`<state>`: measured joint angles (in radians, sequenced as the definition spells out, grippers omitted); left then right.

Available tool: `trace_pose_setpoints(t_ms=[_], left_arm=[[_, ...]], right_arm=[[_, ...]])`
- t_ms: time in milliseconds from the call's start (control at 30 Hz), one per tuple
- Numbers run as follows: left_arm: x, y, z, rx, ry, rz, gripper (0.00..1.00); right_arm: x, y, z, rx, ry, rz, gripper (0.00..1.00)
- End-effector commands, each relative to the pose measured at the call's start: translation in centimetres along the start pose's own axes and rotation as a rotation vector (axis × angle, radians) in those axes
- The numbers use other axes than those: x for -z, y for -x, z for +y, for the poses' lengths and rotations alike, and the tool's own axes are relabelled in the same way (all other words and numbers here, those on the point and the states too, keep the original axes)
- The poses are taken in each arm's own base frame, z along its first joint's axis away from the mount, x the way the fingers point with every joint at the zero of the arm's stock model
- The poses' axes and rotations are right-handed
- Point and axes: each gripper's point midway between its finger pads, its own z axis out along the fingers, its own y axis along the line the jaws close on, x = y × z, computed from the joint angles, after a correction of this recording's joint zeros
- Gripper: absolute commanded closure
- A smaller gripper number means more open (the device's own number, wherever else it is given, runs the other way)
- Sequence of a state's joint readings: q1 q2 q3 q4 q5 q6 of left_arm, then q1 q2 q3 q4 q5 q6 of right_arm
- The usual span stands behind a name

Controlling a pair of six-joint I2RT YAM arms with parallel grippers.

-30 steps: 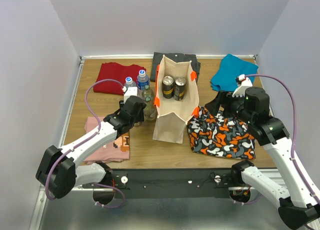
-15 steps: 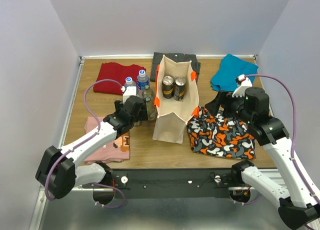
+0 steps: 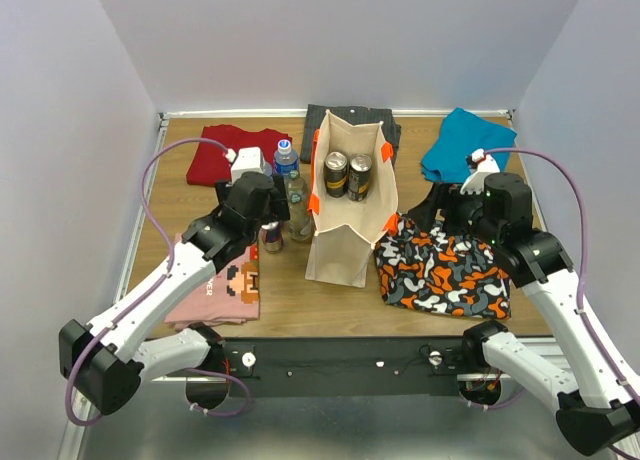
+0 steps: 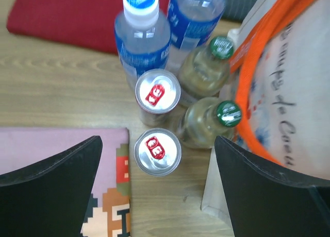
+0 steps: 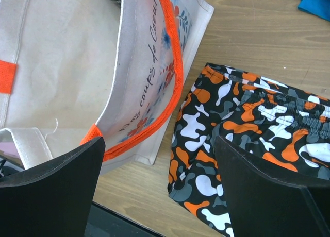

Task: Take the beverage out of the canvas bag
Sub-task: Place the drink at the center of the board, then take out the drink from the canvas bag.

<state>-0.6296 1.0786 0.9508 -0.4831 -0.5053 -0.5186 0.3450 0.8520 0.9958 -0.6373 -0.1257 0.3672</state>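
Observation:
The beige canvas bag [image 3: 345, 220] stands open mid-table, its orange rim [image 4: 268, 87] at the right of the left wrist view. Two dark cans [image 3: 347, 175] stand inside it. Left of the bag a cluster of beverages stands on the wood: two red-tabbed cans [image 4: 157, 151], two blue-labelled water bottles [image 4: 142, 38] and two green-capped bottles [image 4: 209, 69]. My left gripper [image 3: 270, 212] [image 4: 157, 144] hangs open above the nearest can, holding nothing. My right gripper [image 3: 440, 208] [image 5: 159, 140] is open over the gap between the bag [image 5: 67, 67] and the camouflage shorts [image 5: 247, 123].
Folded clothes ring the bag: a red shirt [image 3: 235, 145] back left, a pink pixel-print shirt [image 3: 215, 280] front left, a dark grey garment [image 3: 350, 120] behind, a teal cloth [image 3: 465, 145] back right. The camouflage shorts [image 3: 445, 265] lie right of the bag.
My left gripper has opened and risen up and back from the beverage cluster, leaving a red-tabbed can standing on the table. The right arm has barely moved.

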Motion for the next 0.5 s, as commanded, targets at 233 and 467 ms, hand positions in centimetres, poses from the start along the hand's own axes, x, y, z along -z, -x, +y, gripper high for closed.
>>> trace_pose_setpoints(t_ms=[233,467], left_arm=[[4.5,7.5,-5.6,-0.106,-0.278,-0.026,0.01],[5.2,10.1,-8.3,-0.125,-0.374,-0.041,0.01]], right_arm=[[-0.2,-0.6,-0.8,0.005,-0.024,-0.009,0.05],[0.0,-0.7,-1.5,0.039,-0.061,-0.007,0.04]])
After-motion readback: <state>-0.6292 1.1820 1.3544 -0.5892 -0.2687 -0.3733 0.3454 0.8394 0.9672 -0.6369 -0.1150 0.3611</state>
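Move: The left hand hangs open above the can it has already set down, which stands about 13 cm below and 1 cm to the right. The left black can in the canvas bag is roughly 14 cm ahead, 17 cm right and 13 cm down, with the right black can some 5 cm farther right. The near green-capped bottle is about 4 cm ahead, 8 cm right and 12 cm down. From the right hand, the left black can lies some 19 cm ahead, 22 cm left and 18 cm down. Bring the left gripper up clear of the standing cans and bottles, about 11 cm, first straight up, then swinging some 5 cm right to the canvas bag's left rim while still climbing. Turn the wrist clockwise about 15 degrees, let the fingertips tip up slightly, and keep the fingers wide open and empty. ##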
